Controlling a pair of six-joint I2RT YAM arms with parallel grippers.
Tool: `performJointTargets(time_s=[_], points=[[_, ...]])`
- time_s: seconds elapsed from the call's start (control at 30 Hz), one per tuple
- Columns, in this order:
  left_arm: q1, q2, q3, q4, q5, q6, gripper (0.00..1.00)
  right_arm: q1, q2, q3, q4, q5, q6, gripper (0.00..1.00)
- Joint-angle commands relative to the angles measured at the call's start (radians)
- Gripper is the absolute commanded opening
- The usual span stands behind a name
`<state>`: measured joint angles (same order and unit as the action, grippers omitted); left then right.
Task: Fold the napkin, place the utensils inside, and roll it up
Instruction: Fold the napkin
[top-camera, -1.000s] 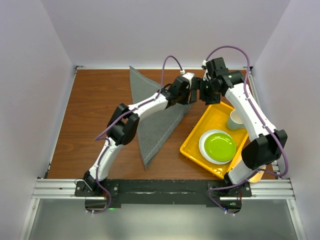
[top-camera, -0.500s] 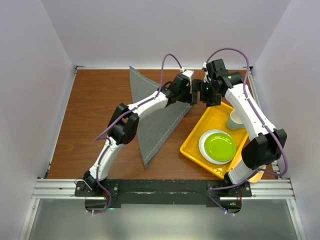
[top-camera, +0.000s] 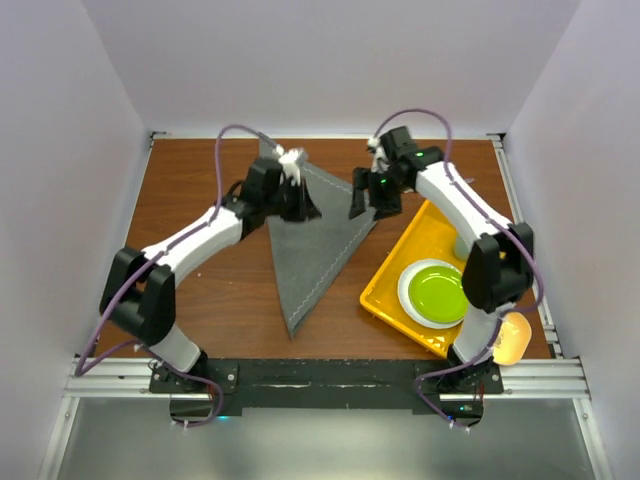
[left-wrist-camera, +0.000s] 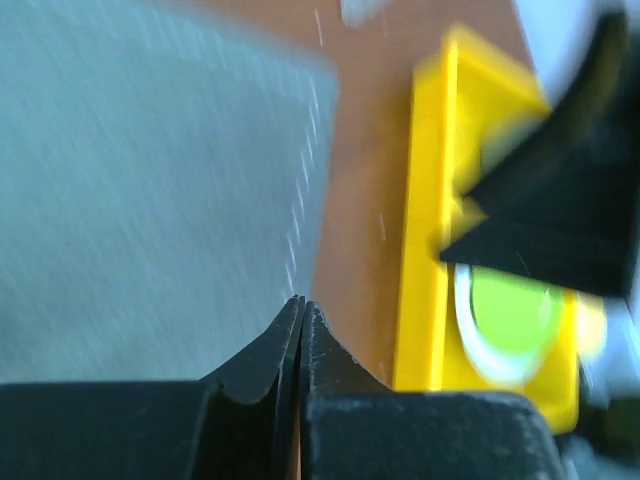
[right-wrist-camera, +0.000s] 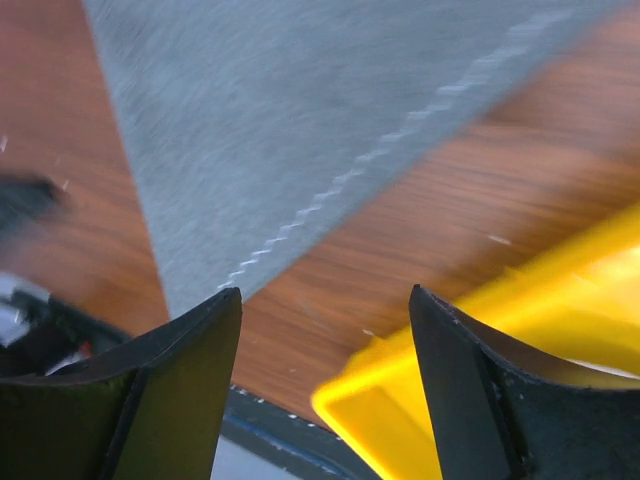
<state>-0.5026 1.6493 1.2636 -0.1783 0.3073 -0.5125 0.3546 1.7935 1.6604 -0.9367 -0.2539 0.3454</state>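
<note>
The napkin (top-camera: 310, 250) lies flat on the wooden table as a dark grey triangle with a pale stitched edge, pointing toward the near side. My left gripper (top-camera: 305, 207) hovers over its upper part, jaws shut with nothing visible between them (left-wrist-camera: 302, 305). In the left wrist view the napkin (left-wrist-camera: 150, 180) fills the left side. My right gripper (top-camera: 357, 208) stands open above the napkin's right corner, with nothing between its fingers (right-wrist-camera: 325, 292). The right wrist view shows the napkin's stitched edge (right-wrist-camera: 300, 120) and bare wood under the jaws. A utensil lies behind the tray, mostly hidden under my right arm.
A yellow tray (top-camera: 385, 290) sits right of the napkin and holds a green plate (top-camera: 437, 291) with a white rim. Both show in the left wrist view, tray (left-wrist-camera: 425, 250) and plate (left-wrist-camera: 510, 315). A pale orange rounded thing (top-camera: 510, 340) lies by the right arm's base.
My left arm swung left from the napkin's right corner to its upper part, its jaws opening and shutting again. My right gripper moved left and down toward the napkin's right corner.
</note>
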Motion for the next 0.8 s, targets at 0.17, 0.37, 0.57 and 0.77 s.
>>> performJointTargets(time_s=[0.17,0.37,0.57,0.77], points=[[-0.051,-0.253,-0.556,0.154,0.285,-0.089,0.0,0.205,0.105,-0.131,0.373,-0.364,0.177,0.61],[-0.057,-0.359,-0.727,0.227,0.279,-0.098,0.0,0.228,0.193,-0.119,0.545,-0.504,0.277,0.45],[-0.077,-0.399,-0.866,0.29,0.312,-0.138,0.0,0.317,0.283,-0.117,0.677,-0.559,0.378,0.42],[-0.08,-0.462,-0.977,0.295,0.297,-0.153,0.0,0.359,0.308,-0.183,0.791,-0.573,0.443,0.41]])
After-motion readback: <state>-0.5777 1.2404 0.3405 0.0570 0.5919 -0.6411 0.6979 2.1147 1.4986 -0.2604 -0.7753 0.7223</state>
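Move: The folded napkin's near corner is what the left hand heads for: some 27 cm back, 5 cm to its left and 17 cm below. The napkin's folded left edge, at its nearer half, lies about 8 cm back, 23 cm to the left and 15 cm below the right hand. The napkin's right corner lies almost under the right hand, 3 cm farther out; the yellow tray's middle is about 11 cm back and 13 cm right of that hand. Towards the napkin's near corner comes the left hand, fingers still shut, drawing back about 24 cm and sinking some 15 cm, quickest at first, while it tips down. Across the napkin towards its folded left edge sweeps the right hand: about 22 cm left, also back and down, rolling its left side up some 30 degrees, its fingers narrowing but still apart. ##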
